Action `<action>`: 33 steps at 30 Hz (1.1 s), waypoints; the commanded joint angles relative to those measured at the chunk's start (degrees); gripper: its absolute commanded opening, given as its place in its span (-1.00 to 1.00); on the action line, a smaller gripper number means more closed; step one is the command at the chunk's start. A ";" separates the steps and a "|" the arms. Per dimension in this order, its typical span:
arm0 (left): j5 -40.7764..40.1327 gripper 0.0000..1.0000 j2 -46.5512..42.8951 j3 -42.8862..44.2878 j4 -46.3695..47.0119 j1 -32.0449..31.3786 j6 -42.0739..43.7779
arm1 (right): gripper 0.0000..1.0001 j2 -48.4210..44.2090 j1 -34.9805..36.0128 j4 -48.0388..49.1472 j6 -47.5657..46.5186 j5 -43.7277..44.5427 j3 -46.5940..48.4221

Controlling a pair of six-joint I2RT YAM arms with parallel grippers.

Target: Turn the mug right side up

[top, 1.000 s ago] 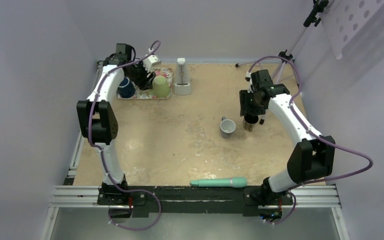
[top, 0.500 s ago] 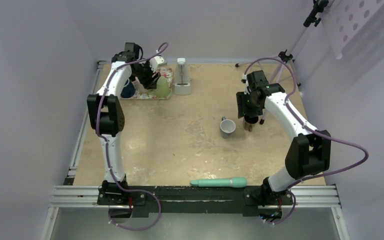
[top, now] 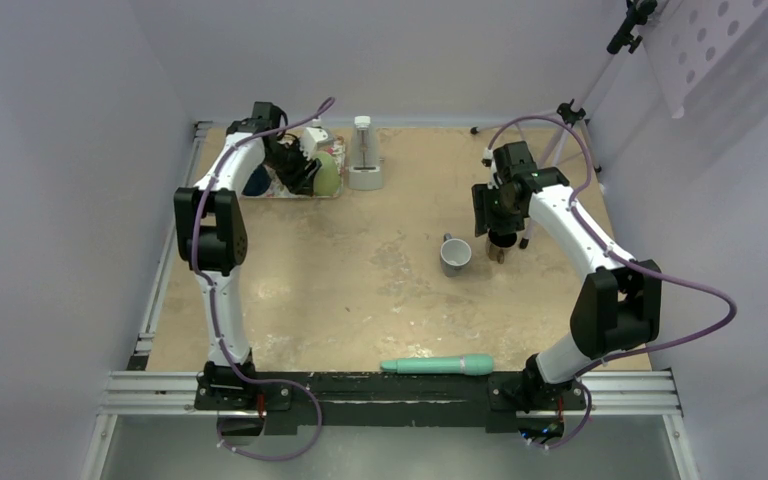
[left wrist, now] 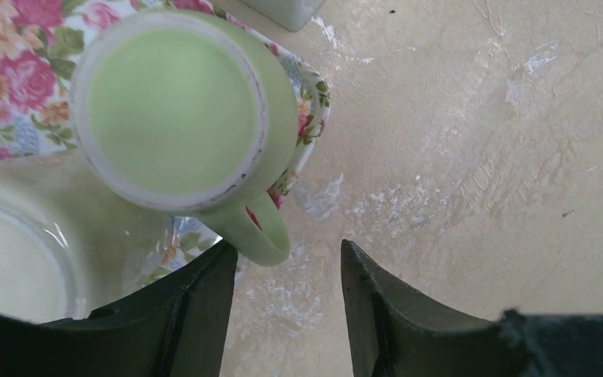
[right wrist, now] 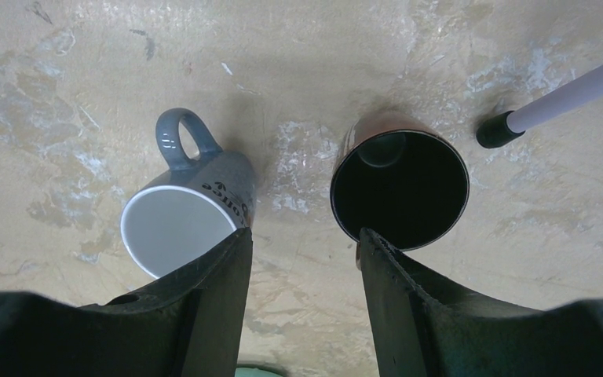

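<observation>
A light green mug (left wrist: 177, 110) stands upside down on the floral tray (left wrist: 16, 47), its flat base toward the left wrist camera and its handle (left wrist: 265, 234) sticking out over the tray's edge. My left gripper (left wrist: 286, 247) hovers just over that handle, open, with the handle tip between the fingers, beside the left one. From above, the left gripper (top: 300, 172) sits against the green mug (top: 328, 176) at the back left. My right gripper (right wrist: 305, 236) is open and holds nothing, above the gap between two upright mugs.
A grey mug (right wrist: 180, 224) and a dark copper-rimmed cup (right wrist: 400, 188) stand upright under the right gripper. A blue mug (top: 254, 181) and a pale translucent cup (left wrist: 8, 259) share the tray. A white metronome (top: 364, 155) stands to the right of it; a teal tool (top: 438, 365) lies near the front rail. A tripod foot (right wrist: 493, 129) is close.
My left arm came down beside the green mug, and its jaws narrowed a little. The right arm shifted slightly left early on and has since held still.
</observation>
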 commanded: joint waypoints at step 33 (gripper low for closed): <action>-11.46 -0.42 0.88 -6.32 10.73 -1.70 -21.43 | 0.12 -0.62 1.50 1.31 -0.51 -1.14 1.38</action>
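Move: The upturned green mug's middle lies about 5 cm ahead of the left hand, 5 cm to its right and 3 cm below; its handle sits just under the fingertips. From that hand, the cream mug is 8 cm ahead and 4 cm left, the blue mug 3 cm ahead and 15 cm left, the metronome 5 cm ahead and 15 cm right. From the right hand the green mug is roughly 21 cm ahead, 43 cm left and 8 cm below. Turning counter-clockwise by about 20 degrees, the left hand lines its fingers up with the green mug's handle, dipping a centimetre and shifting slightly forward. It then sinks some 2 cm more over the handle, while its fingers narrow to about half their gap and end with the handle pinched between the tips. ##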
